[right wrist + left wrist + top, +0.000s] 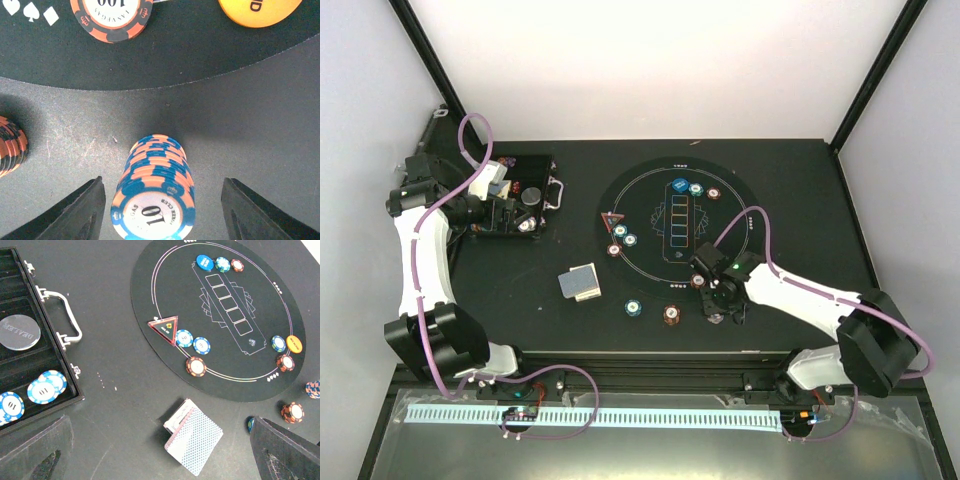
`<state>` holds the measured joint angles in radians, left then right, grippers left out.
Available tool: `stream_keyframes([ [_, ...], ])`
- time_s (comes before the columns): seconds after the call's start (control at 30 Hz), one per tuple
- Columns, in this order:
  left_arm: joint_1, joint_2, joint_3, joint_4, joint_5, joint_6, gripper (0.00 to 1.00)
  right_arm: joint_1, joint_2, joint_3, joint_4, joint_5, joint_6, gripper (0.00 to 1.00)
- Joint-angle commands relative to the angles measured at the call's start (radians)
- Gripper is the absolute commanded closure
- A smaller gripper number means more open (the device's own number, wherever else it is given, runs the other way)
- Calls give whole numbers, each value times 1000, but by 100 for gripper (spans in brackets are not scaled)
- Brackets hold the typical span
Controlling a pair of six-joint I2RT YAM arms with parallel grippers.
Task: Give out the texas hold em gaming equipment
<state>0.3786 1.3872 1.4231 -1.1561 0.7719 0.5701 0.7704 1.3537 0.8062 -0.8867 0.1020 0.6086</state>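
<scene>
A tall stack of blue-and-orange poker chips [155, 195] stands on the bare table just outside the round black mat [190, 55]. My right gripper [162, 182] is open and straddles the stack, with a gap on each side. A red-brown chip [111, 15] and an orange button [257, 10] lie on the mat beyond. A deck of grey-blue-backed cards [194, 437] lies on the table below my left gripper [160, 460], which is open, empty and high above it. More chips [192, 341] and a blue button [204, 261] sit on the mat.
The black hinged case [30, 350] lies open at the left with a silver dealer disc [17, 331] and blue chips [46, 386] inside. A red-brown stack [10, 145] stands left of my right gripper. Teal [633, 307] and red-brown [671, 314] stacks stand near the mat's front edge.
</scene>
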Motion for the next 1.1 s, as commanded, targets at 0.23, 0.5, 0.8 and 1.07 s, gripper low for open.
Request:
stream_keyframes([
  [0.23,6,-6,49,-12,29,17,1,9,41,-16,48,-5,8,44],
  [0.5,7,-7,46,-14,27,18,1,14,40,-16,46,5,11,59],
  [0.8,6,-8,42,-14,29,19,1,15,14,37,-10,27,3,72],
  [1.07,6,-9,42,-16,29,18,1,15,18,183,-87,49,-31,74],
])
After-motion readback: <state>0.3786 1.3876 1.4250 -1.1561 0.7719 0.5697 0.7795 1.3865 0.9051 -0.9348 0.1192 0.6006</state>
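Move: The ten-chip stack (blue and orange) stands between the right gripper's open fingers, directly under the hand, its middle about 3 cm down. The red chip stack is level with it, some 10 cm to the left; a single red chip lies about 7 cm ahead and 4 cm left of the hand, the orange button about 8 cm ahead and 3 cm right. From the idle left hand the ten-chip stack lies roughly 45 cm right, 14 cm back and 24 cm below. Lower the right gripper about 1 cm over the ten-chip stack, fingers pointing down and closing as it sinks, and pinch the upper chips by their rims from both sides. Once the fingers have them, keep the grip and raise the hand about 3 cm from its lowest point, easing forward and slightly left towards the single red chip at the felt's edge. ##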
